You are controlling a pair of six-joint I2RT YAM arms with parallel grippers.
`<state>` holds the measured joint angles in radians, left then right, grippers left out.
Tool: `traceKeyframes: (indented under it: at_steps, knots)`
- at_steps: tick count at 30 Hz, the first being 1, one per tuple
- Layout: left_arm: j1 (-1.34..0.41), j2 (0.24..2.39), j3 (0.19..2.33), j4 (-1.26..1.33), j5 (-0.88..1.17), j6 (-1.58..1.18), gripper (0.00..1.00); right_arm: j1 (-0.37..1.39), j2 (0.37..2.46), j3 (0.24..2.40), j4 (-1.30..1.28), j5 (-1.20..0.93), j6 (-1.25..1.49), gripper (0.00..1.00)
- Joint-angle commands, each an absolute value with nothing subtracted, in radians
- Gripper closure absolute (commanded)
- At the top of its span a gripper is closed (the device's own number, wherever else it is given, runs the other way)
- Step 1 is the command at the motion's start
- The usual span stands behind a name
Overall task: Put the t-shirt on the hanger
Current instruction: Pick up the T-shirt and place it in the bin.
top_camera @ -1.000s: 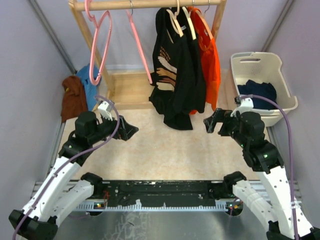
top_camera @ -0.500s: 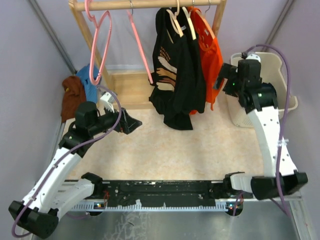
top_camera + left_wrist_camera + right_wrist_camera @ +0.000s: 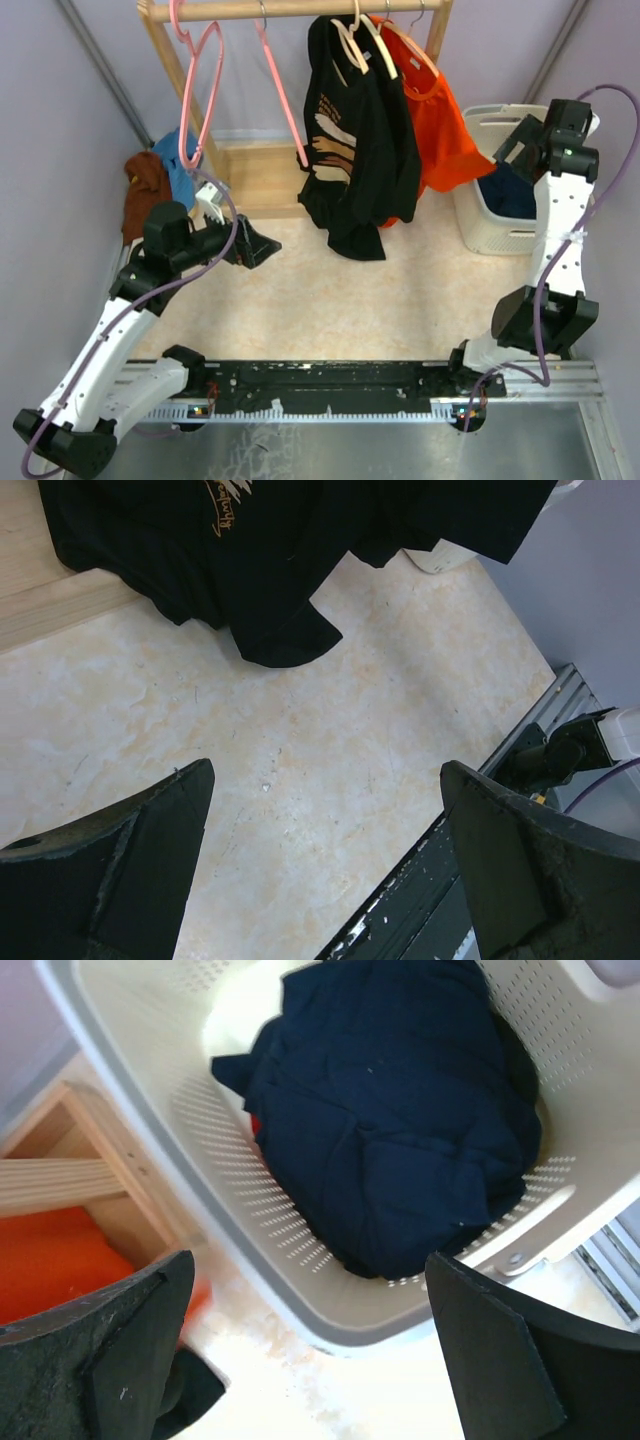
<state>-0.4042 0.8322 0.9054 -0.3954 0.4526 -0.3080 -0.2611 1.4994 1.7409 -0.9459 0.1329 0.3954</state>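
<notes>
The navy t-shirt (image 3: 400, 1120) lies crumpled in the white laundry basket (image 3: 250, 1230) at the right; it also shows in the top view (image 3: 508, 196). My right gripper (image 3: 308, 1260) is open and empty, held above the basket's near-left rim, in the top view (image 3: 516, 146) by the basket's top. The thin pink hanger (image 3: 282, 95) with a silver wire hook hangs empty on the wooden rail. My left gripper (image 3: 258, 247) is open and empty above the floor, left of centre. In its wrist view (image 3: 325, 770) floor and part of the black beam lie between the jaws.
An all-pink hanger (image 3: 196, 90) hangs at the rail's left end. A black printed shirt (image 3: 350, 150) and an orange shirt (image 3: 440, 130) hang on wooden hangers; the orange one flares toward the basket. Brown and blue clothes (image 3: 160, 185) lie at the left. The rack base (image 3: 255, 180) stands behind.
My right arm has swung back and right, from above the floor to above the basket. The orange shirt has flared out to the right. The left arm has hardly moved.
</notes>
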Motion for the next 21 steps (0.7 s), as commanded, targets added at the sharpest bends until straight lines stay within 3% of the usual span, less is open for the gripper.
traceKeyframes:
  at_steps: [1, 21]
  knots:
    - [-0.408, 0.826, 0.965, -0.437, 0.423, -0.282, 0.00, -0.300, 1.536, 1.720, -0.893, 0.114, 0.403, 0.02]
    - [-0.407, 0.911, 1.114, -0.580, 0.402, -0.279, 0.00, -0.319, 1.950, 1.776, -0.906, 0.317, 0.403, 0.01]
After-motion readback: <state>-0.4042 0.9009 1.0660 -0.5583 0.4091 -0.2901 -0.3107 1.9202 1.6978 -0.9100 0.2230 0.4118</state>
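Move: The dark blue T-shirt lies in the bin, about 6 cm ahead of the right gripper, 8 cm to its right and some 22 cm below. The middle of the bin is roughly 9 cm ahead, 10 cm right and 18 cm down. The orange shirt, swung out from its hanger, is about 15 cm to the right gripper's left, 3 cm ahead and slightly lower. From the left gripper the T-shirt is some 20 cm ahead, 55 cm right and 20 cm below. Lower the right gripper about 18 cm down into the bin towards the dark blue T-shirt, easing it some 5 cm right and a little forward on the way. Tip the fingers about 25 degrees steeper downward as it sinks, and keep them wide open so they end close over the cloth on either side of a fold; don't close yet. ##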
